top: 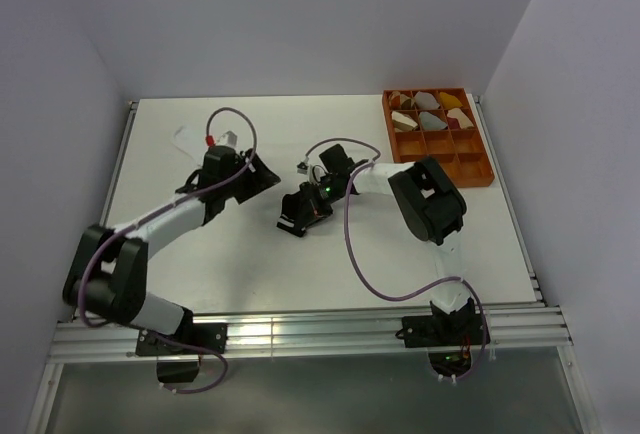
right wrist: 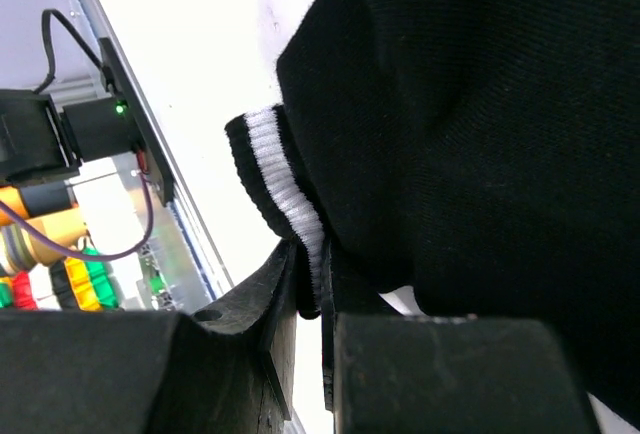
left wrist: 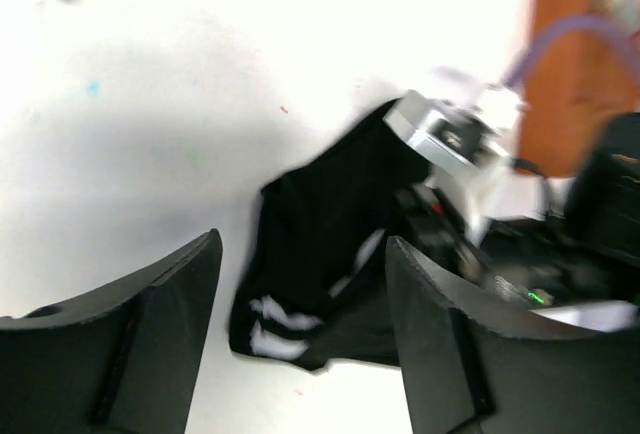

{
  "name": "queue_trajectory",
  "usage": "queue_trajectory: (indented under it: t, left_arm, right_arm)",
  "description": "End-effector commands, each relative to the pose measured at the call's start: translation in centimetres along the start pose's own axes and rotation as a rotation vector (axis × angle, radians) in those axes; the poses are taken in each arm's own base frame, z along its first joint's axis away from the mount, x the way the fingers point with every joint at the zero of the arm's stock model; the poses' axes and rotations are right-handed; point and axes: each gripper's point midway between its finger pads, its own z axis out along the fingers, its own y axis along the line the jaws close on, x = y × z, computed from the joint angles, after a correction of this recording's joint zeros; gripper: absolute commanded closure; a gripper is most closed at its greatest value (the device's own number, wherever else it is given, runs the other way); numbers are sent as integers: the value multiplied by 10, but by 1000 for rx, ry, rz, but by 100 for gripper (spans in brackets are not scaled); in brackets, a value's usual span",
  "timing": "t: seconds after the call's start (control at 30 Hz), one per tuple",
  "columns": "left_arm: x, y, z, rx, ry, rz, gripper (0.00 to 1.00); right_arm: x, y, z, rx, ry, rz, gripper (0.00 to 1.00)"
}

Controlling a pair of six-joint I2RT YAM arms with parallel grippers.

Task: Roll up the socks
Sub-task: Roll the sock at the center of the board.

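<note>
A black sock [left wrist: 320, 224] with thin white cuff stripes lies bunched on the white table near the middle [top: 300, 212]. My right gripper [right wrist: 318, 274] is shut on its cuff, with the white stripe [right wrist: 285, 179] pinched between the jaws. In the top view that gripper [top: 297, 216] sits low over the bundle. My left gripper [left wrist: 300, 244] stands open just left of the sock [top: 262, 176], its dark fingers [left wrist: 160, 334] apart with nothing between them. The striped cuff end shows beyond its fingertips. I cannot pick out the white sock for sure.
An orange compartment tray [top: 470, 169] with several rolled bundles stands at the back right. A pale flat piece [top: 187, 137] lies at the back left behind the left arm. Purple cables loop over both arms. The metal rail [top: 300, 329] runs along the near edge.
</note>
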Motion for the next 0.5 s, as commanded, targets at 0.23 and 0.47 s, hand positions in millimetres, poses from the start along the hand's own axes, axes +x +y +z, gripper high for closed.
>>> queue_trajectory:
  t: [0.23,0.47]
  left_arm:
    - [74,23,-38,-75,-84,-382,28]
    - [81,29,-32,-92,-127,-424,30]
  right_arm:
    - [24,-39,14,132,-16,195,100]
    - [16,-32,15,105,-100,261,100]
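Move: The black sock's striped cuff, where my right fingers are already shut on it, lies some 11 cm back and 5 cm to the right of my left hand, about 9 cm below it. The bunched body of the black sock is centred about 6 cm back, 8 cm right and 9 cm down from that hand; the white sock lies about 6 cm farther out and 12 cm left, 10 cm down. From my right hand the cuff's middle is some 3 cm left and 1 cm back. I bring my left hand back about 10 cm, rising a touch at first and then sinking to end some 5 cm lower, towards the black sock's striped cuff, its fingers staying wide open and swinging roughly 15 degrees counter-clockwise. My right hand stays where it is, keeps pinching the cuff and turns only slightly, clockwise. ##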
